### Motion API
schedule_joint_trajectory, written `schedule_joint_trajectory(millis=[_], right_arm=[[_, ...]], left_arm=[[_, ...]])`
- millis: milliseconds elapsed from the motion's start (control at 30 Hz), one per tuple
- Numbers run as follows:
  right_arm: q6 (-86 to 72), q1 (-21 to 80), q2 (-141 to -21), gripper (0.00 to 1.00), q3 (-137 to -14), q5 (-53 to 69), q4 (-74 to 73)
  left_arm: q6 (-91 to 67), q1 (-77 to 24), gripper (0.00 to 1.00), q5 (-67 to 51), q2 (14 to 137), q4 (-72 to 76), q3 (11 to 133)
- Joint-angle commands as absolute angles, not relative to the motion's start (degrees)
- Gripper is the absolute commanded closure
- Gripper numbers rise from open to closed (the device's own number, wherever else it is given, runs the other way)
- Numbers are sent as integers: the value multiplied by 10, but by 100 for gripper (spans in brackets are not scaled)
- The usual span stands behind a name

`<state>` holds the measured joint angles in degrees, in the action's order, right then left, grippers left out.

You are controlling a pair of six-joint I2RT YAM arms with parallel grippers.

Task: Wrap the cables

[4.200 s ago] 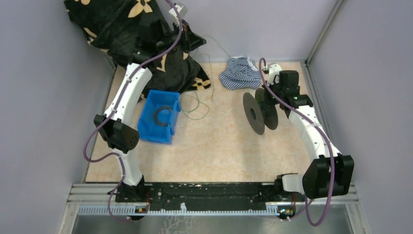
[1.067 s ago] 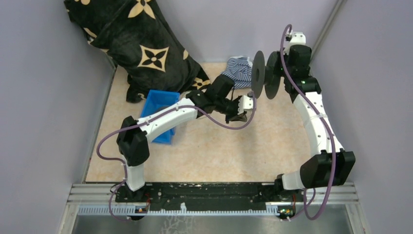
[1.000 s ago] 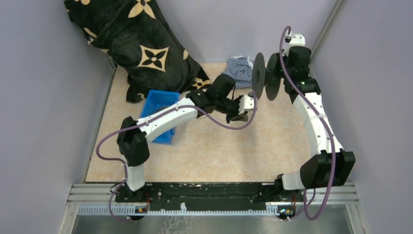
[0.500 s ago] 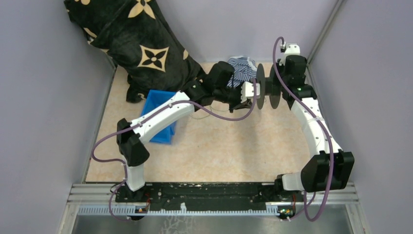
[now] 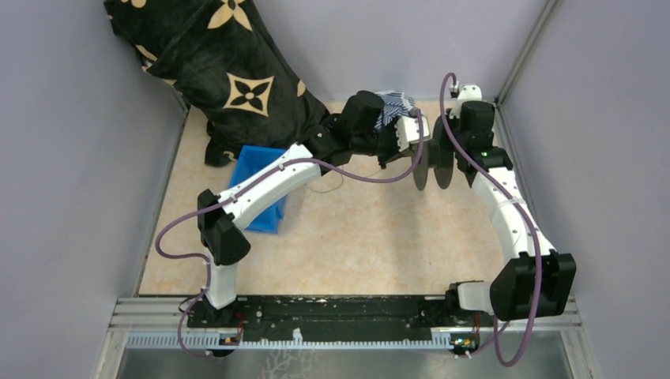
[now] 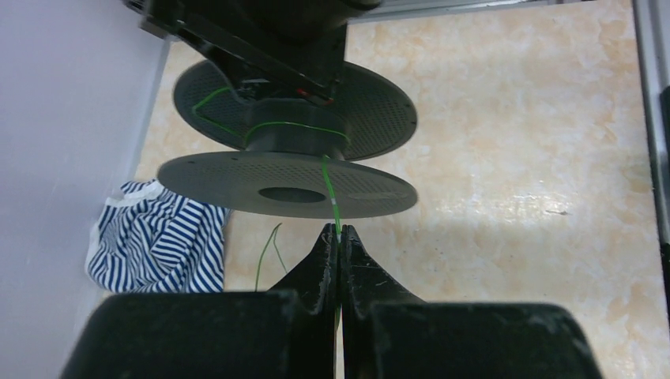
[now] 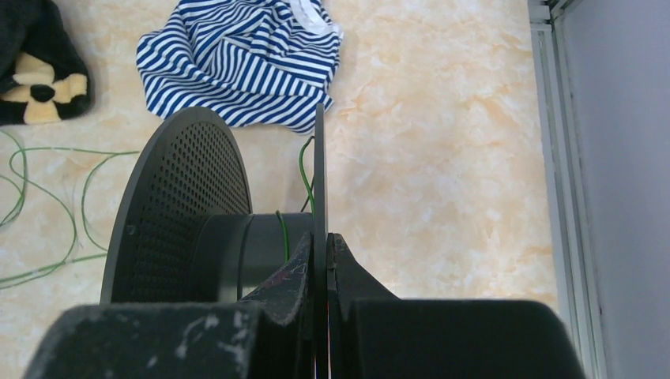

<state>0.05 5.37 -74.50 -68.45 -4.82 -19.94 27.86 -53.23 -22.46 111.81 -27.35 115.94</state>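
The cables are one thin green wire (image 6: 328,185) that runs from the hub of a black spool (image 6: 288,178) over its flange and into my left gripper (image 6: 338,230), which is shut on it just off the flange. A turn of wire (image 7: 283,229) lies on the hub. My right gripper (image 7: 320,237) is shut on the spool's thin flange (image 7: 320,174) and holds the spool (image 5: 430,162) above the floor at the back right. Loose wire loops (image 7: 47,205) lie on the floor to the left. My left gripper (image 5: 405,154) sits right beside the spool.
A striped blue and white cloth (image 5: 393,106) lies at the back, under the left wrist. A blue bin (image 5: 257,185) stands on the left. A black flower-patterned cushion (image 5: 229,79) fills the back left corner. Walls and a metal rail (image 7: 545,118) close the right side.
My left gripper has moved toward the back, beside the striped cloth, keeping hold of the wire. The right arm has brought the spool nearer and lower in the top view. Both grippers stay shut.
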Motion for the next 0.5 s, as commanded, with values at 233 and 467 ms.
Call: schedule_joint_trajectory(millis=[233, 467], right_arm=[[32, 60, -666, 100, -639, 29, -165], [42, 60, -633, 100, -620, 106, -178]], left_arm=[[246, -498, 100, -171, 1145, -213, 1187], [255, -488, 100, -156, 1169, -195, 1185]])
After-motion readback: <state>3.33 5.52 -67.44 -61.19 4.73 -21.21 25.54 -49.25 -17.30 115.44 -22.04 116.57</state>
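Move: The left hand has the green cable pinched; the spool's middle lies about 7 cm ahead of it, 7 cm to its right and 9 cm below. The striped cloth lies 22 cm straight ahead of that hand on the table, and the loose cable some 7 cm ahead and 16 cm to its left. The right hand already grips the spool's right flange, the spool's middle 4 cm to its left and 6 cm below. Keeping its pinch on the cable, the left hand swings about 6 cm forward past the spool's near side, sinking a little at the end and turning some 10 degrees counter-clockwise. Against it the right hand, still gripping the flange, draws the spool back about 4 cm and somewhat left and down, also turning counter-clockwise. ##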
